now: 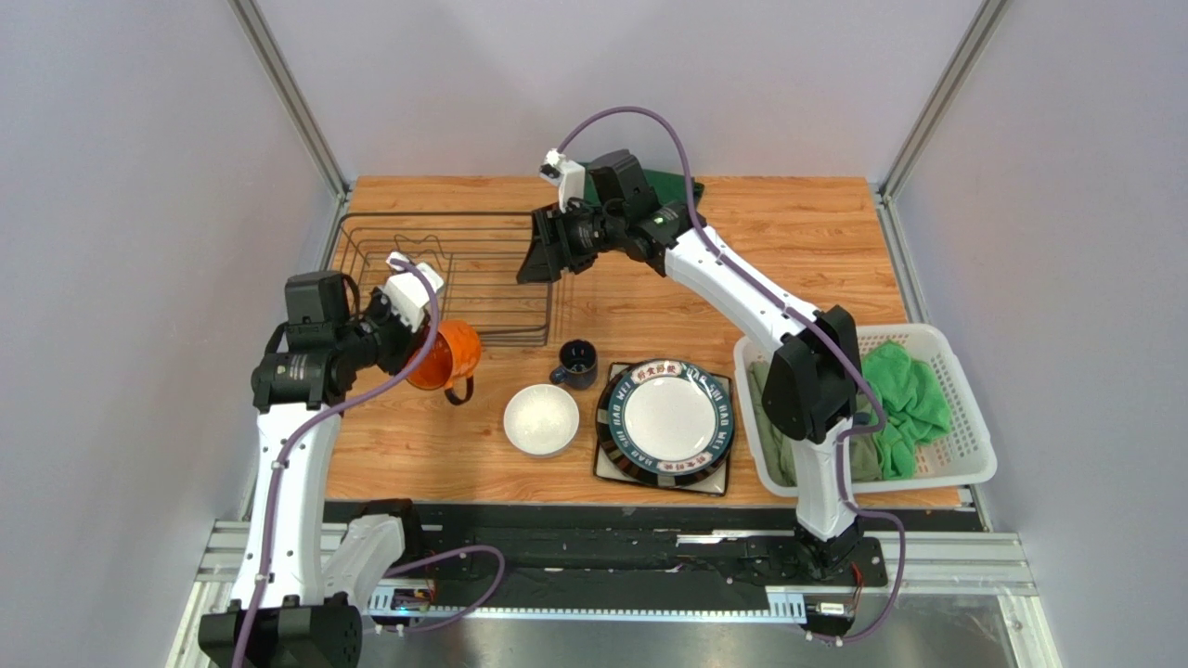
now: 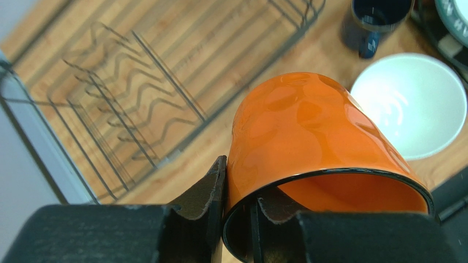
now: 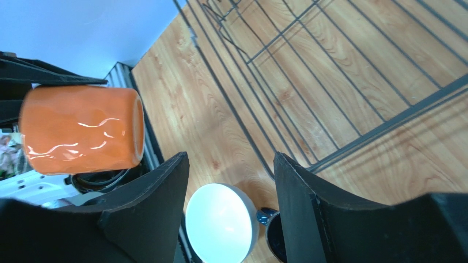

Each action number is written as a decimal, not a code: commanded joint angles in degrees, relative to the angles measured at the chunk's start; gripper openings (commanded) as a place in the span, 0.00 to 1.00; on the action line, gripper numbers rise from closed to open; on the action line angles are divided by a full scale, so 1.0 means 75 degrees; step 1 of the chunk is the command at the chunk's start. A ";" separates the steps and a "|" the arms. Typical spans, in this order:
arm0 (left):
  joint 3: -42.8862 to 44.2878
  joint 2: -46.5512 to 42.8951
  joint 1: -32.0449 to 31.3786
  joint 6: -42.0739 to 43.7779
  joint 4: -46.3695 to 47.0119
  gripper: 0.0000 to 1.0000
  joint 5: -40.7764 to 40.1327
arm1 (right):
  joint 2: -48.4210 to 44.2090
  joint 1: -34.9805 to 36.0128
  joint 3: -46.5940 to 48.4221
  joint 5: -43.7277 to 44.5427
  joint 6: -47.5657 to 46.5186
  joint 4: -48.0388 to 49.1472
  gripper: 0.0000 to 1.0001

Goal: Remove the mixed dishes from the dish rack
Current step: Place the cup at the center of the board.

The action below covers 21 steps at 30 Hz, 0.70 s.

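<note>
My left gripper [image 2: 236, 208] is shut on the rim of the orange mug [image 2: 313, 131], one finger inside and one outside. It holds the mug [image 1: 446, 358] tilted above the table, by the middle of the dish rack's front edge. The wire rack [image 2: 137, 93] has no dishes in it. My right gripper [image 1: 544, 258] hangs open over the rack's right edge, nothing between its fingers [image 3: 307, 197]. On the table in front of the rack stand the dark blue mug [image 1: 575, 363], the small white bowl [image 1: 541, 419] and the round dark-rimmed plate [image 1: 667, 418].
A white slatted basket [image 1: 962, 480] holding green cloths stands at the table's right edge. A dark green object [image 1: 676, 188] lies at the back behind the right arm. The round plate rests on a dark square piece [image 1: 610, 466].
</note>
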 commanded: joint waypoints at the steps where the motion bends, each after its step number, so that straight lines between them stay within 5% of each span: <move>1: 0.0108 0.0119 0.0031 0.0600 -0.1146 0.00 -0.0460 | -0.0607 0.0177 -0.0022 0.0825 -0.0632 -0.0169 0.61; 10: 0.0247 0.1054 0.0008 0.0589 -0.2072 0.00 -0.0753 | -0.0748 0.0482 -0.0069 0.1329 -0.1182 -0.0403 0.61; 21: 0.0107 0.2578 -0.0226 0.0179 -0.1699 0.00 -0.1410 | -0.0900 0.0658 -0.0116 0.1751 -0.1430 -0.0462 0.63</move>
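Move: The left hand, still gripping the orange cup, has bare table as its likely set-down spot roughly 22 cm below, 4 cm back and 3 cm to its right. The white bowl stands about 16 cm right and 4 cm back, the dark blue cup some 21 cm right and 4 cm ahead, and the rack's middle about 19 cm ahead and 2 cm left. From the right hand, that spot is some 14 cm back, 14 cm left and 22 cm down. Down by about 10.5 cm goes the left hand with the orange cup, drawing back some 3 to 4 cm, mostly early on, and easing a little left, towards the bare table between the rack and the near edge. The wrist tips the fingers about 30 degrees more steeply down, while they keep their hold on the cup's rim wall. ##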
